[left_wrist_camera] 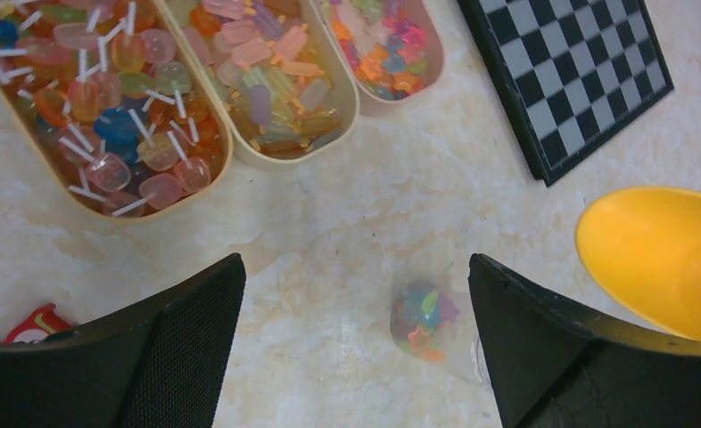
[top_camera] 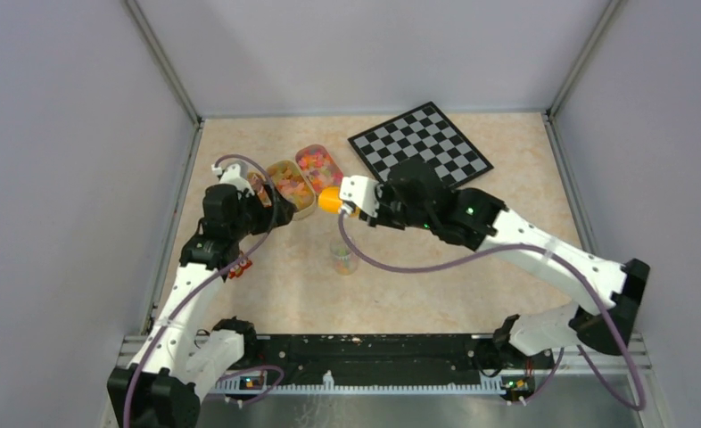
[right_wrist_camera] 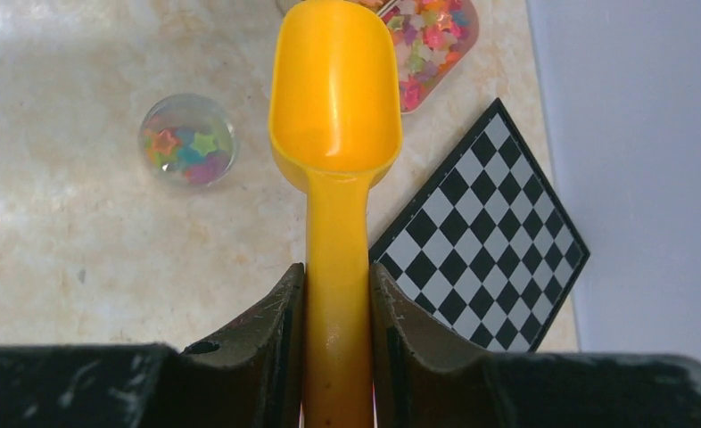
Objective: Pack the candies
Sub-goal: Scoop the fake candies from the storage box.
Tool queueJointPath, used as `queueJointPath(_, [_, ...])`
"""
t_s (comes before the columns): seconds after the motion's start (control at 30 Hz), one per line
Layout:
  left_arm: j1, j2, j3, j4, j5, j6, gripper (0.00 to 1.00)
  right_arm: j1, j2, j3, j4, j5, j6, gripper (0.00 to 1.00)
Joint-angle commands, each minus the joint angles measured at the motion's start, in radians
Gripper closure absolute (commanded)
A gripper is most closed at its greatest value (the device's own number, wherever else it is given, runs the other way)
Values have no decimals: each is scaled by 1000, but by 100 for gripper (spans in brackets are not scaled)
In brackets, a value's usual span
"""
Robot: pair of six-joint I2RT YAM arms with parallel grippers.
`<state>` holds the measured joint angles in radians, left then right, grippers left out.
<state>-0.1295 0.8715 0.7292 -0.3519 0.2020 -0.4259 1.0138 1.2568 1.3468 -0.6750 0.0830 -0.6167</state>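
Note:
Tiny star-shaped candies (left_wrist_camera: 384, 45) in mixed colours fill a beige oval tray (top_camera: 318, 167), whose end also shows in the right wrist view (right_wrist_camera: 423, 40). A small clear jar (top_camera: 343, 259) stands open on the table with a few candies (right_wrist_camera: 186, 141) at its bottom. My right gripper (right_wrist_camera: 336, 272) is shut on the handle of a yellow scoop (right_wrist_camera: 336, 89), whose empty bowl hangs between the jar and the tray. My left gripper (left_wrist_camera: 356, 259) is open above the table. The jar (left_wrist_camera: 427, 316) sits just inside its right finger, untouched.
Two more oval trays hold lollipops (left_wrist_camera: 106, 98) and long sweets (left_wrist_camera: 267, 71), left of the star tray. A chessboard (top_camera: 420, 143) lies at the back right. A small red thing (left_wrist_camera: 35, 323) lies by my left finger. Grey walls close in the table.

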Motion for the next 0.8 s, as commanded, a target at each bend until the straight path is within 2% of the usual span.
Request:
queueJointPath(0.0, [17,44,71,30,-227,-208,1,-77,154,196,60,21,146,100])
queueJointPath(0.13, [37,60,107,1,-416,-308,1,-178,343,402,-52,-49,319,100])
queueJointPath(0.27, [52,135,169,77,-423,-276,1,-197,507,599,-151,-8,375,100])
queueJointPath(0.43, [71,308,266,147,-252,-286,7,-199,725,878,-309,70,407,100])
queueJointPath(0.53, [93,408,298,231,-136,-275,15,-199,831,1032,-394,80,416,100])
queueJointPath(0.63, [122,525,343,330,-72,-262,22,-201,886,1092,-425,46,425,100])
queueJointPath(0.77, [172,720,487,344,15,-265,25,-207,910,1069,-425,21,426,100])
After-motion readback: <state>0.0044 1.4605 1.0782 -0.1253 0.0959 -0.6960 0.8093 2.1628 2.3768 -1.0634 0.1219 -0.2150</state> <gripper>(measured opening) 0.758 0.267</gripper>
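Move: The pink bin of star candies lies about 25 cm ahead of the scoop-holding right hand, 19 cm to its left and some 26 cm below. From that hand the middle bin is 20 cm ahead and 27 cm left, the clear storage box 2 cm back and 11 cm left, the chessboard 32 cm ahead and 11 cm right. From the left hand the pink bin is 19 cm ahead, 5 cm right, 17 cm below; the lollipop bin is 9 cm ahead, 12 cm left. Swing the right gripper away from the storage box towards the pink bin, about 16 cm forward and 7 cm left, sinking 5 cm late on; keep its grip on the scoop while turning clockwise and tipping the fingers down. Send the open left gripper some 15 cm forward over the bins, veering left early, turning counter-clockwise and closing a little. ##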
